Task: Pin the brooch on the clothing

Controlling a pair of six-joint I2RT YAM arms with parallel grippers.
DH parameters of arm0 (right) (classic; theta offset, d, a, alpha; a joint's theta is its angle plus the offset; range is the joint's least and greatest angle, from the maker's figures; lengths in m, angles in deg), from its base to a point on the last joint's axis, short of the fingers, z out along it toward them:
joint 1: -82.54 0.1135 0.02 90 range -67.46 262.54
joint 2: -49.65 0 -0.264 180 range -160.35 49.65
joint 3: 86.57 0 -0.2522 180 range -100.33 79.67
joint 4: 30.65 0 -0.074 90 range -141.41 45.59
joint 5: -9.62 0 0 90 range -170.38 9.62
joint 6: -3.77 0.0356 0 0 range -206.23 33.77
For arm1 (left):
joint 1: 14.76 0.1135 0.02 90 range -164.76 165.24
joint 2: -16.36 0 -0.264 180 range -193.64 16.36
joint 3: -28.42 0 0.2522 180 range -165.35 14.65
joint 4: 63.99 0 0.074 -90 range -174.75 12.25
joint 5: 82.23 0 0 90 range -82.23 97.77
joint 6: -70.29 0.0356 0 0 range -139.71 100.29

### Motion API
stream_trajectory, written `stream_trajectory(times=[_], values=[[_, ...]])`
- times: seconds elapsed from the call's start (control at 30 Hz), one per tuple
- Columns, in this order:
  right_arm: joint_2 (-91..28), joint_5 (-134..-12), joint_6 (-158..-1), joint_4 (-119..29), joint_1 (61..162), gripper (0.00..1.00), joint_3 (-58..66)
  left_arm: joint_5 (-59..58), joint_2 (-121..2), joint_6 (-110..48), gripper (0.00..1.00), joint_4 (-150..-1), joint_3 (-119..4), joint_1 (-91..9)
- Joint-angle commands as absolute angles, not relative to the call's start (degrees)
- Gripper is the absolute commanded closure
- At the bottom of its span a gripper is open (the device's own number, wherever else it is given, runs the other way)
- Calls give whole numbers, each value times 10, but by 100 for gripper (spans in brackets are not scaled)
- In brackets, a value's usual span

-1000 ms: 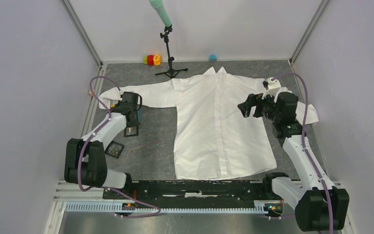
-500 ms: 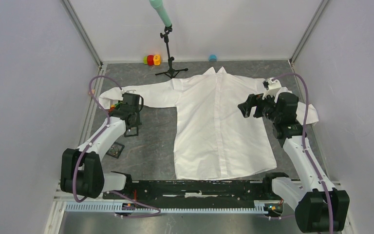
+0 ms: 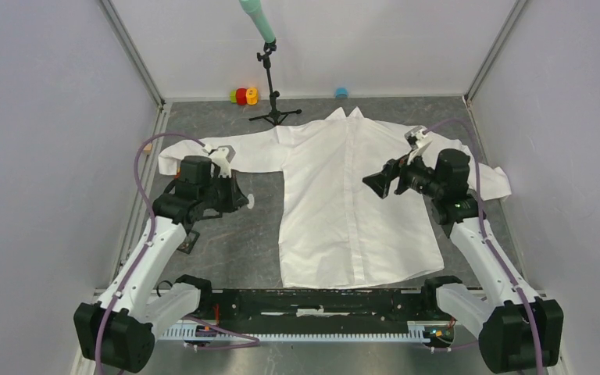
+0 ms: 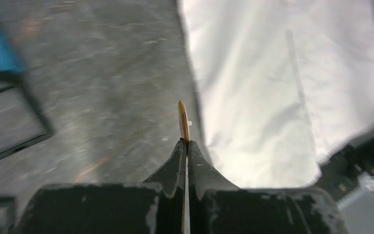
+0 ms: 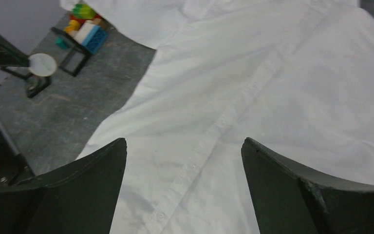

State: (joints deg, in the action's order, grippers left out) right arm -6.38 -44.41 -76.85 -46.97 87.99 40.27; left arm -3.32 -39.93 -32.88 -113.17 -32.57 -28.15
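The white shirt (image 3: 344,203) lies flat, collar to the back. My left gripper (image 3: 242,199) hovers over the grey table just left of the shirt's body. It is shut on the brooch (image 4: 183,122), a thin orange-gold disc seen edge-on sticking out of the fingertips (image 4: 177,156). In the right wrist view the brooch (image 5: 42,64) shows as a pale round disc. The shirt's edge (image 4: 272,87) is just right of it. My right gripper (image 3: 376,185) is open and empty above the shirt's chest, its jaws wide apart over the button placket (image 5: 224,122).
A black square frame (image 3: 185,240) lies on the table under my left arm and also shows in the left wrist view (image 4: 9,122). Coloured toy blocks (image 5: 85,27) sit near the left sleeve. A microphone stand (image 3: 269,86), more blocks (image 3: 242,96) and a teal object (image 3: 341,92) stand at the back.
My left arm has swung from the sleeve area rightward toward the shirt's body, carrying the brooch. My right gripper has shifted left over the shirt and stayed open.
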Motion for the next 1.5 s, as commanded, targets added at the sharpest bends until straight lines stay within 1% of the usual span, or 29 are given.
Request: stream_trajectory(times=[0.0,0.1,0.3,0.37,0.47,0.57,0.73,0.83,0.93,1.17,1.33,1.47], values=[[-85,-311,-703,-330,928,8,420,-319,-391,-340,98,-1087,-331,-289],[-100,-280,-657,-261,973,8,421,-426,-397,-386,98,-1029,-330,-294],[-152,-250,-653,-248,1058,10,381,-516,-403,-416,98,-975,-329,-324],[-169,-238,-629,-216,1080,10,377,-519,-402,-416,98,-974,-331,-339],[-192,-223,-565,-131,1104,12,383,-521,-397,-423,98,-967,-332,-354],[-210,-223,-530,-88,1126,13,382,-522,-384,-457,98,-924,-322,-364],[-232,-221,-479,-20,1154,18,378,-526,-376,-538,98,-819,-292,-373],[-243,-210,-433,48,1161,23,386,-527,-374,-541,98,-816,-293,-375],[-251,-203,-376,127,1162,26,401,-530,-372,-543,98,-816,-298,-375],[-264,-206,-373,128,1165,31,403,-528,-362,-553,98,-816,-305,-379],[-266,-210,-417,62,1170,33,388,-528,-358,-558,98,-816,-311,-381],[-265,-210,-435,36,1179,37,381,-525,-358,-559,98,-816,-317,-383]])
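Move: The left gripper holds the brooch at its tips; the right gripper it is to meet stands about 37 cm to its right, 5 cm farther out and 6 cm higher. A black display frame lies roughly 13 cm left of the left hand, 4 cm ahead and 15 cm below; the shirt's middle is some 34 cm right, 7 cm ahead and 16 cm below. For the open, empty right hand, the brooch is about 35 cm left, 4 cm nearer the base and 6 cm lower. Inward from both sides the hands swing to meet above the shirt's left part: the left, keeping its pinch on the brooch, goes about 14 cm right while rising and drawing back, its fingers turning clockwise from sloping down-forward to nearly level rightward. The right travels left some 18 cm, back and a little up, turning counter-clockwise to point left, its still-open fingers narrowing partway around the brooch's line. ##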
